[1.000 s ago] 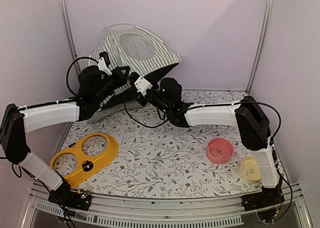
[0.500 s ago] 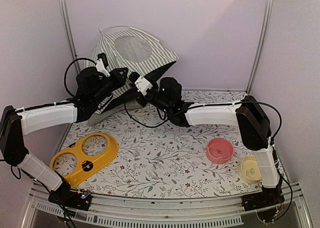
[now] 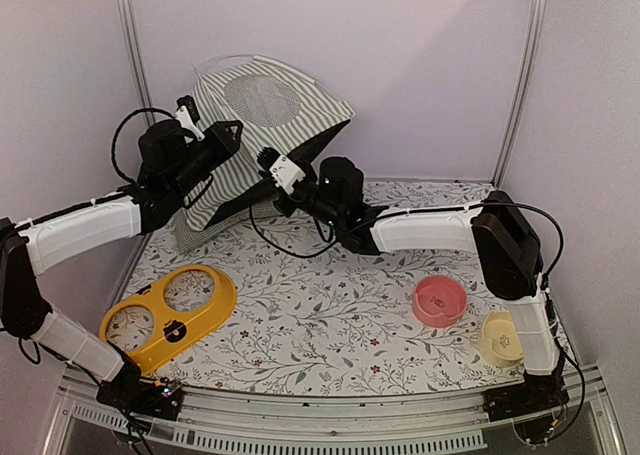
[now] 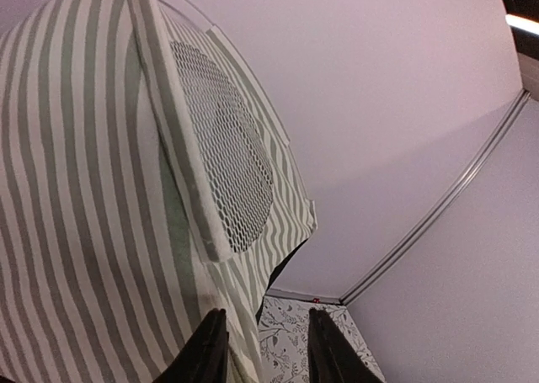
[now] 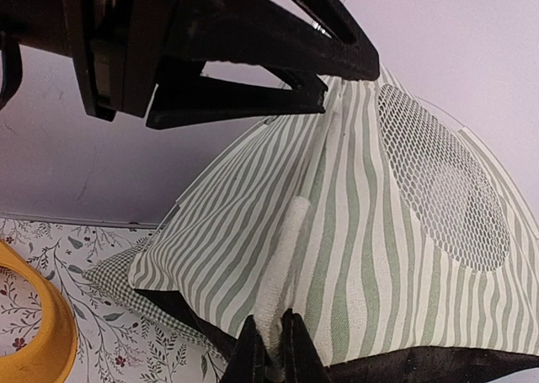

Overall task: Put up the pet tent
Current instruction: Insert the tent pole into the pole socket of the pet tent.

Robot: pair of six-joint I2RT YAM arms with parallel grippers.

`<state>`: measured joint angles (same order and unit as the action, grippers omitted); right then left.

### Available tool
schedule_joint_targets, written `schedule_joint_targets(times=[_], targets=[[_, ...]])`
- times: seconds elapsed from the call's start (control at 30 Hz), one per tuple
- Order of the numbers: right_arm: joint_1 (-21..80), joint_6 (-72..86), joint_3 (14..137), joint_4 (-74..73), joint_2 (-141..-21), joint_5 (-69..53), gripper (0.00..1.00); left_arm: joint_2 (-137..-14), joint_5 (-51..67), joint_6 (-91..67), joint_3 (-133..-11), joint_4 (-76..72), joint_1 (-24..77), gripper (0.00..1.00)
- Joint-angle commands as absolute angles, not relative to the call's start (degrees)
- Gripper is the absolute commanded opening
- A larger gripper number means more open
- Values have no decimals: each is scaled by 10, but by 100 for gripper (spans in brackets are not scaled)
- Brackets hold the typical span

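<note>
The pet tent (image 3: 270,115), green-and-white striped with a round white mesh panel (image 3: 262,97), stands tilted at the back left against the wall. My right gripper (image 3: 262,158) reaches under its front edge. In the right wrist view it (image 5: 271,349) is shut on the tent's white padded seam strip (image 5: 290,257). My left gripper (image 3: 232,127) hovers at the tent's left side. Its jaws are open in the left wrist view (image 4: 265,349), with the striped fabric (image 4: 93,215) just behind the left finger and nothing gripped. It also shows from the right wrist view (image 5: 349,87).
A green checked cushion (image 3: 197,233) lies under the tent. A yellow two-hole bowl holder (image 3: 170,315) sits at the front left. A pink bowl (image 3: 440,300) and a cream bowl (image 3: 500,337) sit at the front right. Enclosure walls stand close behind and on both sides.
My left gripper has opened, let go of the tent fabric and lifted up and to the left. The tent has shifted slightly left. The right gripper keeps its grip.
</note>
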<state>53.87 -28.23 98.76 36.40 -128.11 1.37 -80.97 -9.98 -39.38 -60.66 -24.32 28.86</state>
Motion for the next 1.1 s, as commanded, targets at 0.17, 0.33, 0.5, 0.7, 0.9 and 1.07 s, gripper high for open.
schedule_joint_targets(times=[0.17,0.33,0.5,0.7,0.9,1.07], targets=[[532,-279,973,353,-1260,21,0,-821,-66,-441,-656,-158,253,29],[532,-280,972,352,-1261,20,0,-828,-12,-465,-666,-139,245,29],[532,-282,972,352,-1263,19,0,-834,39,-492,-689,-101,236,24],[532,-282,974,352,-1265,18,0,-837,54,-500,-707,-75,231,13],[532,-281,981,347,-1268,15,0,-844,51,-486,-711,-54,232,0],[532,-279,982,335,-1261,18,0,-838,35,-472,-677,-58,239,0]])
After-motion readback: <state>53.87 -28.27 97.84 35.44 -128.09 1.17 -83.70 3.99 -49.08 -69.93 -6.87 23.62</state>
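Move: The pole stretch the empty left hand closes on runs just beyond its open fingertips, about 2 cm ahead, 1 cm left and 1 cm lower. The sleeve end, where the pole leaves the cloth, is some 4 cm ahead, 1 cm left and 3 cm above that hand; the pole socket is about 3 cm back, 6 cm right and 7 cm below. From the right hand, already pinching the socket, that pole stretch lies roughly 4 cm ahead, 8 cm left and 7 cm up. The left hand eases about 1.5 cm forward and left to bring its half-open fingers around the bare pole, then draws about 2 cm back to the right while sinking 1.5 cm, its fingers tipping down some 15 degrees and turning slightly clockwise as they shut and pinch the pole just below the sleeve end. The right hand keeps its pinch on the socket below and sinks with it by about 1 cm. ##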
